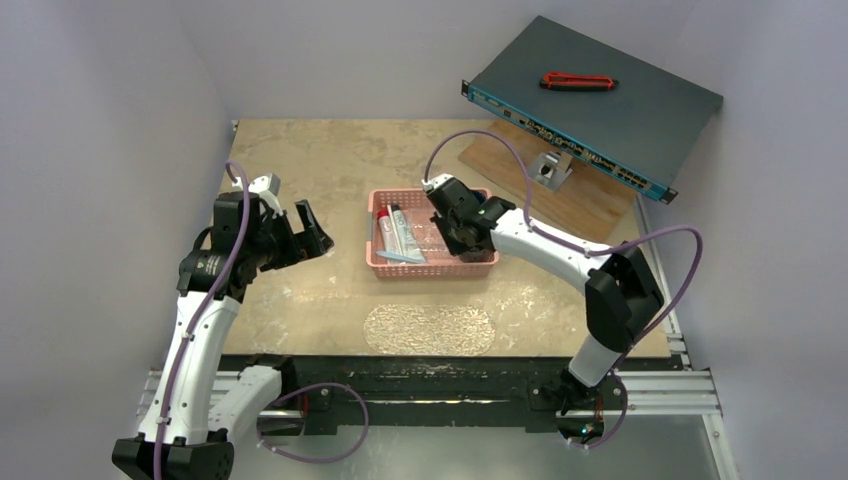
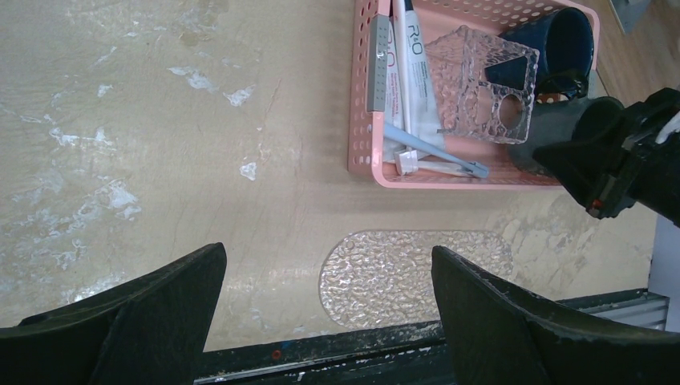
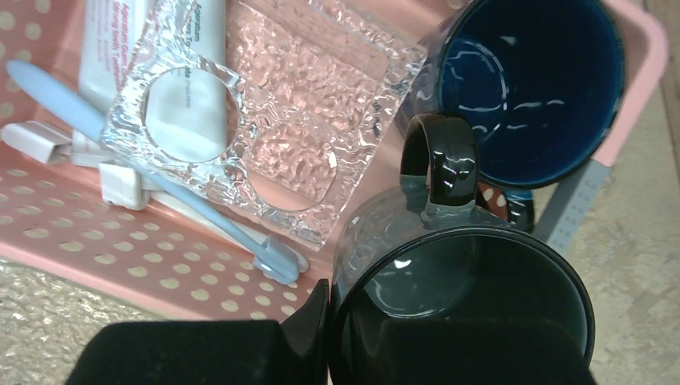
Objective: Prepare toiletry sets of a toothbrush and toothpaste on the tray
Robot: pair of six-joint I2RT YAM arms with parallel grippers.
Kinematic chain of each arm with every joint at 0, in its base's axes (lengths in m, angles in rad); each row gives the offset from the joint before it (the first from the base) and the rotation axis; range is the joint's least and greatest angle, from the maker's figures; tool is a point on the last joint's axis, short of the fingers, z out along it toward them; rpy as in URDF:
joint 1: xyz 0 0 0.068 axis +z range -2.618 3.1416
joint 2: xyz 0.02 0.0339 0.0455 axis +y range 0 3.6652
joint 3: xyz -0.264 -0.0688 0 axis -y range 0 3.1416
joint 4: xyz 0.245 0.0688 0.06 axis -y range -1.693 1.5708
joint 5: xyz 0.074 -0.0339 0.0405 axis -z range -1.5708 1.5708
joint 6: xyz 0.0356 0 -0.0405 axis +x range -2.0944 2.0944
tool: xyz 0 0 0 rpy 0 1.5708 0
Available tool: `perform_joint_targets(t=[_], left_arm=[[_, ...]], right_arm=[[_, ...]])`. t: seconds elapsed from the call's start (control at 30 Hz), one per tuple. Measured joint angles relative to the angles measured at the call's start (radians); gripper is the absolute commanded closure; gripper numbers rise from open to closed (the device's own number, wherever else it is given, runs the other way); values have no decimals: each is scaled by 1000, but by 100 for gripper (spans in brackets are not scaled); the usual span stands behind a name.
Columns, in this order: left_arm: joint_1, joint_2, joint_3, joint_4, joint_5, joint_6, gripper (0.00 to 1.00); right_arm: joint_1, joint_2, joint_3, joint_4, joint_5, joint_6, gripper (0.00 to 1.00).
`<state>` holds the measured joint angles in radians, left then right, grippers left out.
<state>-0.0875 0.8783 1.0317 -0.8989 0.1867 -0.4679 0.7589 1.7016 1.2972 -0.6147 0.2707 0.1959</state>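
A light blue toothbrush and a white toothbrush lie in the pink basket beside the toothpaste tubes, partly under a clear textured holder. In the left wrist view the blue toothbrush and the toothpaste sit at the basket's left end. The transparent oval tray lies bare near the table's front edge. My right gripper is shut on the rim of a dark grey mug in the basket. My left gripper hangs open over the table, left of the basket.
A dark blue mug lies in the basket's far corner behind the grey one. At the back right a network switch with a red tool on it rests over a wooden board.
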Motion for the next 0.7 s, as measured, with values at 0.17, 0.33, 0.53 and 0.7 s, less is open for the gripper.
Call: perform_joint_targets(t=[0.17, 0.33, 0.53, 0.7], left_arm=[[0, -1, 0, 0, 0, 0, 1], [0, -2, 0, 0, 0, 0, 0], [0, -6, 0, 0, 1, 0, 1], [0, -11, 0, 0, 1, 0, 1]], right_arm=[[0, -60, 35, -47, 12, -11, 100], [0, -110, 57, -77, 18, -34, 100], [42, -195, 59, -105, -5, -73, 100], [167, -271, 59, -103, -30, -112, 100]])
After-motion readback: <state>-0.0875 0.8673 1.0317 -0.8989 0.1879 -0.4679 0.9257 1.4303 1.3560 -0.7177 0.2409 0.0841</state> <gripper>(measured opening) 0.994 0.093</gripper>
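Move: The right fingers already hold the grey-green mug by its left wall, low over the basket; the clear bumpy tray lies about 14 cm back and 4 cm left of that hand, some 9 cm lower. The toothpaste tubes in the basket lie about 10 cm left and 4 cm ahead of the hand, the blue mug 8 cm ahead and 3 cm right. From the idle left hand the tray is roughly 20 cm right, 6 cm back, 20 cm below. Keep the right fingers pinched on the grey-green mug's wall and raise it out of the basket, some 11 cm in all, nearly straight up at first. Once it is well up, keep climbing while you swing it about 6 cm back and 3 cm left over the basket's near side, closer to above the tray, turning the wrist roughly 15 degrees counter-clockwise. ##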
